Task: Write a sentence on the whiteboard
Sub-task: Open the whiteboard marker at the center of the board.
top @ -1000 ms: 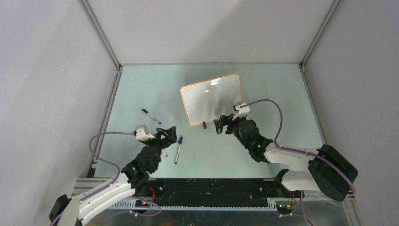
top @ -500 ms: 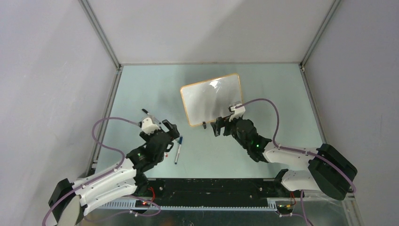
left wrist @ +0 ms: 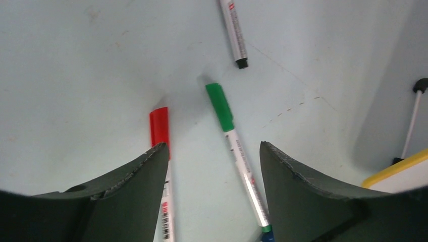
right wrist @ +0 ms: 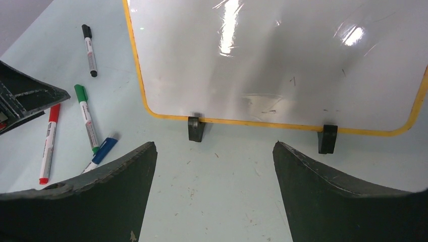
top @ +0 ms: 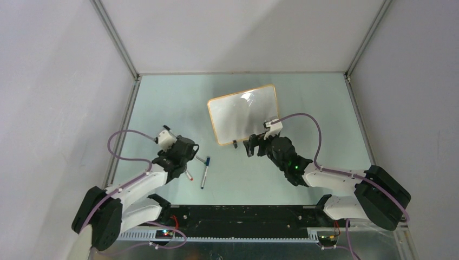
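Note:
The whiteboard stands on two black feet at mid-table, its orange-yellow frame round a blank, glossy face. No sentence shows on it. My right gripper hovers open just in front of the board's lower edge, holding nothing. My left gripper is low over the markers, its jaws apart. The green marker lies between the fingers, untouched. The red marker runs under the left finger.
A black marker lies farther out on the table, and a blue marker lies beside the green one. Grey walls enclose the pale green table on three sides.
My left arm has swung forward and left, bringing its gripper down over the markers, jaws slightly narrowed. The right gripper shifted a little left early on, then stayed put.

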Robot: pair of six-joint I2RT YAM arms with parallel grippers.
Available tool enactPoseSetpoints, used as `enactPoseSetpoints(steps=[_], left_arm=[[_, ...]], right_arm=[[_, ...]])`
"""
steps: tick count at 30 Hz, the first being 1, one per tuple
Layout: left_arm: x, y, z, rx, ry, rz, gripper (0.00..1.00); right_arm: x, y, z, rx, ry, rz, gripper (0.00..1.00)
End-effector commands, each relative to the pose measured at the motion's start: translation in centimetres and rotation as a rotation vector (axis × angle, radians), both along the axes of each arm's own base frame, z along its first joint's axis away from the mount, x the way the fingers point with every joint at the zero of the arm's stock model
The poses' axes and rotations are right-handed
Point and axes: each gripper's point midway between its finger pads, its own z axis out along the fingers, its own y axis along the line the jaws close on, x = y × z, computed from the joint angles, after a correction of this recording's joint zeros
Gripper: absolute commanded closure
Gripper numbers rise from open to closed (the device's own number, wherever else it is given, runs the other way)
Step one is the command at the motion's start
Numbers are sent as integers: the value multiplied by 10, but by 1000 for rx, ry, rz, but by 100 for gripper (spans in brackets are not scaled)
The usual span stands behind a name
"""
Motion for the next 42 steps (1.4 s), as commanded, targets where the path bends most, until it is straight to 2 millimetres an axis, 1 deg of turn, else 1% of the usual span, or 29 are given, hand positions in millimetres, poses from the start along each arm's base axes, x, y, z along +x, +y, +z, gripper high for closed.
enactPoseSetpoints(steps=[1, 4, 5, 6, 7, 9, 10, 13, 15, 18, 19, 20, 21, 25, 26, 27, 28, 29, 30, 32, 34, 35, 36, 37, 38, 39, 40, 41, 42], left_arm=[[20, -8, 18, -46, -21, 46, 29], [27, -3, 25, 4, 21, 88, 35], [24, 0, 24, 26, 50, 96, 35], [29, 0, 28, 38, 53, 106, 36], [25, 3, 26, 51, 81, 122, 36], [29, 1, 29, 57, 99, 144, 36], [29, 1, 25, 66, 119, 146, 36], [32, -1, 26, 72, 141, 152, 34], [34, -3, 24, 75, 149, 151, 34], [39, -7, 13, 54, 173, 143, 34], [37, -9, 4, 46, 200, 134, 35], [43, -9, 1, 25, 189, 138, 36], [38, -11, -12, 12, 225, 130, 39], [39, -10, -36, -31, 254, 143, 51], [40, -11, -38, -38, 254, 145, 58], [40, -13, -41, -43, 265, 144, 62], [41, -14, -41, -46, 266, 143, 72], [41, -14, -42, -51, 272, 147, 78], [40, -14, -43, -54, 275, 149, 91], [38, -14, -45, -65, 272, 163, 99], [38, -15, -40, -97, 226, 159, 100], [42, -17, -35, -120, 188, 157, 100], [35, -15, -34, -135, 167, 155, 100], [40, -18, -28, -165, 117, 149, 100], [32, -15, -26, -186, 85, 145, 100], [36, -17, -20, -223, 27, 144, 100], [27, -16, -21, -253, -3, 133, 100], [37, -22, -9, -304, -89, 111, 100], [28, -23, -11, -339, -116, 86, 100]], right_arm=[[8, 5, 17, 36, -23, -12, 12], [9, 5, 16, 35, -22, -16, 12], [10, 4, 15, 32, -20, -18, 12], [11, 4, 15, 31, -19, -21, 12], [11, 5, 14, 26, -15, -22, 12], [11, 5, 13, 25, -11, -23, 12], [12, 5, 14, 24, -11, -25, 12], [12, 4, 14, 25, -11, -30, 12], [12, 4, 14, 25, -11, -30, 12], [12, 5, 14, 26, -9, -25, 12], [12, 5, 14, 28, -9, -23, 12], [11, 6, 14, 29, -9, -20, 12], [11, 6, 14, 30, -7, -20, 12], [10, 7, 14, 32, -3, -16, 12], [10, 7, 14, 32, -2, -16, 12], [10, 7, 14, 31, -2, -15, 12], [10, 6, 14, 31, -3, -16, 12], [10, 7, 14, 32, -2, -14, 12], [10, 7, 15, 34, -2, -14, 12], [9, 8, 15, 35, -1, -8, 12], [7, 11, 16, 39, -2, 9, 12], [5, 13, 16, 42, -1, 24, 13], [2, 17, 17, 41, -6, 43, 13], [-2, 23, 17, 41, -7, 77, 13], [-7, 30, 20, 43, -24, 112, 13], [-12, 37, 19, 43, -22, 159, 13], [-17, 45, 21, 51, -35, 193, 13], [-24, 53, 18, 54, -26, 241, 13], [-29, 61, 21, 70, -31, 275, 13]])
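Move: The green marker's cap lies about 5 cm ahead of the left hand, 1 cm to its right and 3 cm below. The red marker's middle is some 4 cm behind that hand and 1 cm to its right; the black marker is about 13 cm ahead and 3 cm left; the blue marker is 5 cm back and 11 cm right. From the right hand, the green cap is roughly 33 cm left, 2 cm ahead and 12 cm below. The left fingers close from well open and pinch the green marker's cap: the hand first goes forward some 3 cm and slightly up, then sinks about 5 cm onto the cap with the wrist tipping about 15 degrees down. Still edging forward as it shuts, it then draws back 2 cm with the pinched cap, the tip-down easing off. The right hand, open and empty, sets off left and back about 2.5 cm at the very end. ##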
